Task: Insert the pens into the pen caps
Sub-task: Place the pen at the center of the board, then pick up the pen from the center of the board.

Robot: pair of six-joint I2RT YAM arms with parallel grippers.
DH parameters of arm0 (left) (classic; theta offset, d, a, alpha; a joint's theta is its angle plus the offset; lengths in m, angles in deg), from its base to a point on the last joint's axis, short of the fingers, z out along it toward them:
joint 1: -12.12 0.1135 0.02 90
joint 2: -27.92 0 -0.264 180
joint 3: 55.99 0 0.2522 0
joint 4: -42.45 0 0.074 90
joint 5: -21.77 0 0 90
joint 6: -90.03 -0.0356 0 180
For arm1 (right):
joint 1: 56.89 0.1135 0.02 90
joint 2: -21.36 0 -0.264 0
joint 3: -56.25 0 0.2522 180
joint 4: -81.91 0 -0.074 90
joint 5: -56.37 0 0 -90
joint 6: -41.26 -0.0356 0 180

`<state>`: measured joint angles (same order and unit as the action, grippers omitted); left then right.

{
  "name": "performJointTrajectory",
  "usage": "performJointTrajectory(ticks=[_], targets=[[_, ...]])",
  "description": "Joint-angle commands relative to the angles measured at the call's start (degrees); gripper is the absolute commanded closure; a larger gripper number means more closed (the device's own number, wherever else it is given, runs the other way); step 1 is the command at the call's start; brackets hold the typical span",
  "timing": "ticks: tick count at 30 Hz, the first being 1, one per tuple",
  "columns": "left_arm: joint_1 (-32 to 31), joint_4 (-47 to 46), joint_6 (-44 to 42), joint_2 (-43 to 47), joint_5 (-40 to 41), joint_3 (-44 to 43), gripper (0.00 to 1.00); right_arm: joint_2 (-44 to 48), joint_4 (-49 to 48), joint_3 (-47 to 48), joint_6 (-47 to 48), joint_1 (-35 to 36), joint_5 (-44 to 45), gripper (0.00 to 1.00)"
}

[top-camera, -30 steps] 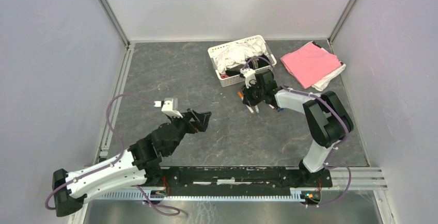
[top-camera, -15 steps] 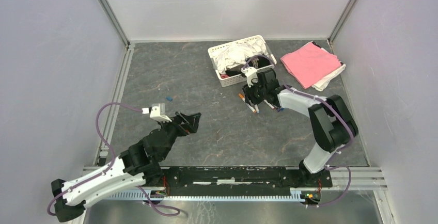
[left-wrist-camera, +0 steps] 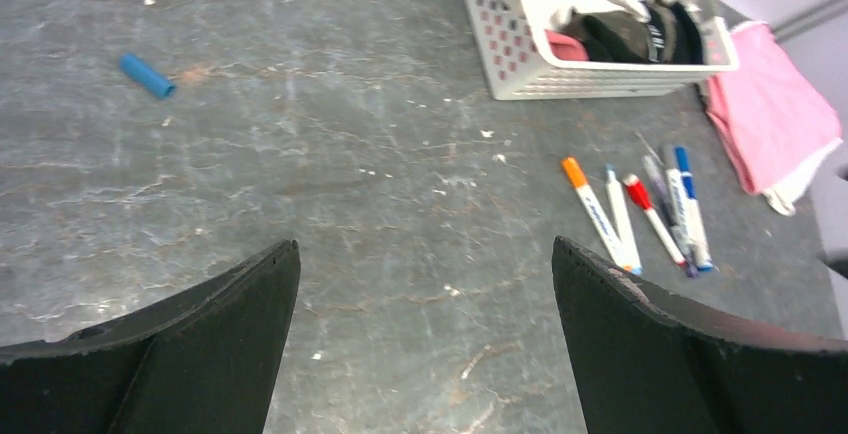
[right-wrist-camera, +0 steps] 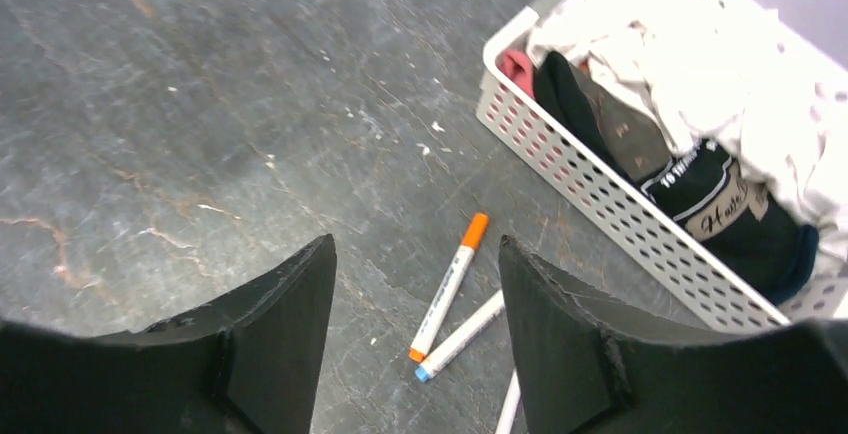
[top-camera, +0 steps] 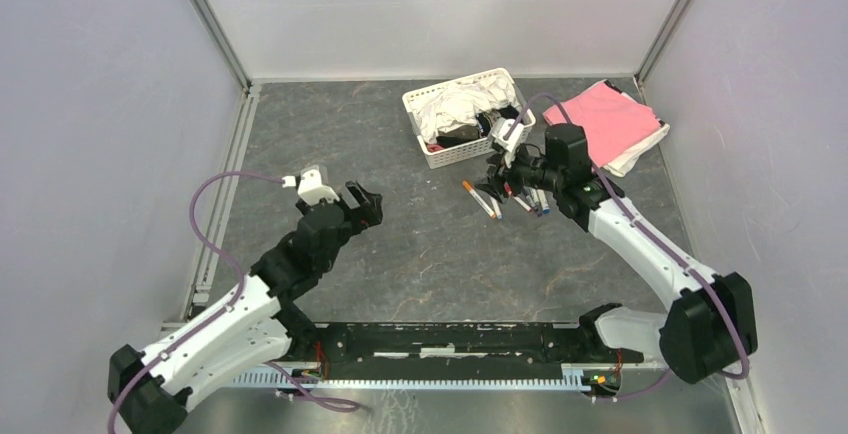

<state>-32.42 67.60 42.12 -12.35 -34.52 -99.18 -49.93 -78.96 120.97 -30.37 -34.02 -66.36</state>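
Several pens lie side by side on the grey table: an orange-capped one (left-wrist-camera: 597,214) (right-wrist-camera: 450,289) (top-camera: 479,197), a white one with a blue end (left-wrist-camera: 622,222) (right-wrist-camera: 465,336), then red (left-wrist-camera: 650,216), dark (left-wrist-camera: 663,192) and blue (left-wrist-camera: 688,204) ones. My right gripper (right-wrist-camera: 415,241) (top-camera: 493,181) hovers over them, open and holding nothing. A blue pen cap (left-wrist-camera: 146,75) lies alone far to the left. My left gripper (left-wrist-camera: 424,244) (top-camera: 360,204) is wide open above bare table between the cap and the pens. No other loose pen caps show.
A white perforated basket (top-camera: 432,151) (right-wrist-camera: 560,169) (left-wrist-camera: 505,49) full of clothes stands just behind the pens. A folded pink cloth (top-camera: 598,122) (left-wrist-camera: 775,119) lies at the back right. Grey walls enclose the table.
My right gripper has opened wider and lifted off the pens, its arm swinging out to the right. The left arm has drawn back towards the left.
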Motion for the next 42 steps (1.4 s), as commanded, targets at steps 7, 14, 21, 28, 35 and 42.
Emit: performJointTrajectory(ticks=[7,14,21,28,35,42], targets=[[20.2,0.4,-3.0,-7.5,-18.6,-7.5,0.0,3.3,-3.6,-2.3,-0.9,-0.3,-22.1,0.04],[29.5,-1.5,-0.3,-15.9,-30.8,-7.6,0.0,6.7,-10.5,-10.3,-0.3,-0.2,-22.0,0.04],[30.8,5.2,1.6,-26.0,-27.3,-13.9,0.05,5.8,-7.2,-9.6,2.4,-0.2,-20.2,0.06],[32.9,9.5,-0.3,-36.3,-18.5,-21.4,0.22,5.4,-7.3,-9.9,1.6,-0.2,-20.0,0.06],[33.1,15.5,5.7,-44.8,-11.3,-27.4,0.51,5.7,-6.6,-9.6,2.3,-0.3,-18.6,0.06],[33.3,15.5,4.2,-48.4,-10.8,-29.3,0.5,4.3,-2.3,-7.9,5.9,-1.0,-13.2,0.06]])
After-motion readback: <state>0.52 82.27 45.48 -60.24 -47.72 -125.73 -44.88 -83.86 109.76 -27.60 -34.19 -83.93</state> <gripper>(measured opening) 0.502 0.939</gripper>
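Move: The blue cap lies alone on the table, about 14 cm ahead of the left hand, 13 cm to its left and some 17 cm below. Under the right hand, about 19 cm down, the just-laid orange pen sits about 5 cm ahead and 1 cm left, with the blue-tipped white pen beside it, 4 cm ahead and 3 cm right. The red pen is about 6 cm ahead and 8 cm right. Forward and left at first, then increasingly downwards, the left hand travels about 11 cm on each axis towards the blue cap, tipping its fingers down some 35 degrees, swinging them counter-clockwise and closing them to half open, empty. The empty right hand draws back about 7 cm from the orange pen, turns counter-clockwise, opens almost fully, then nearly stands still. ##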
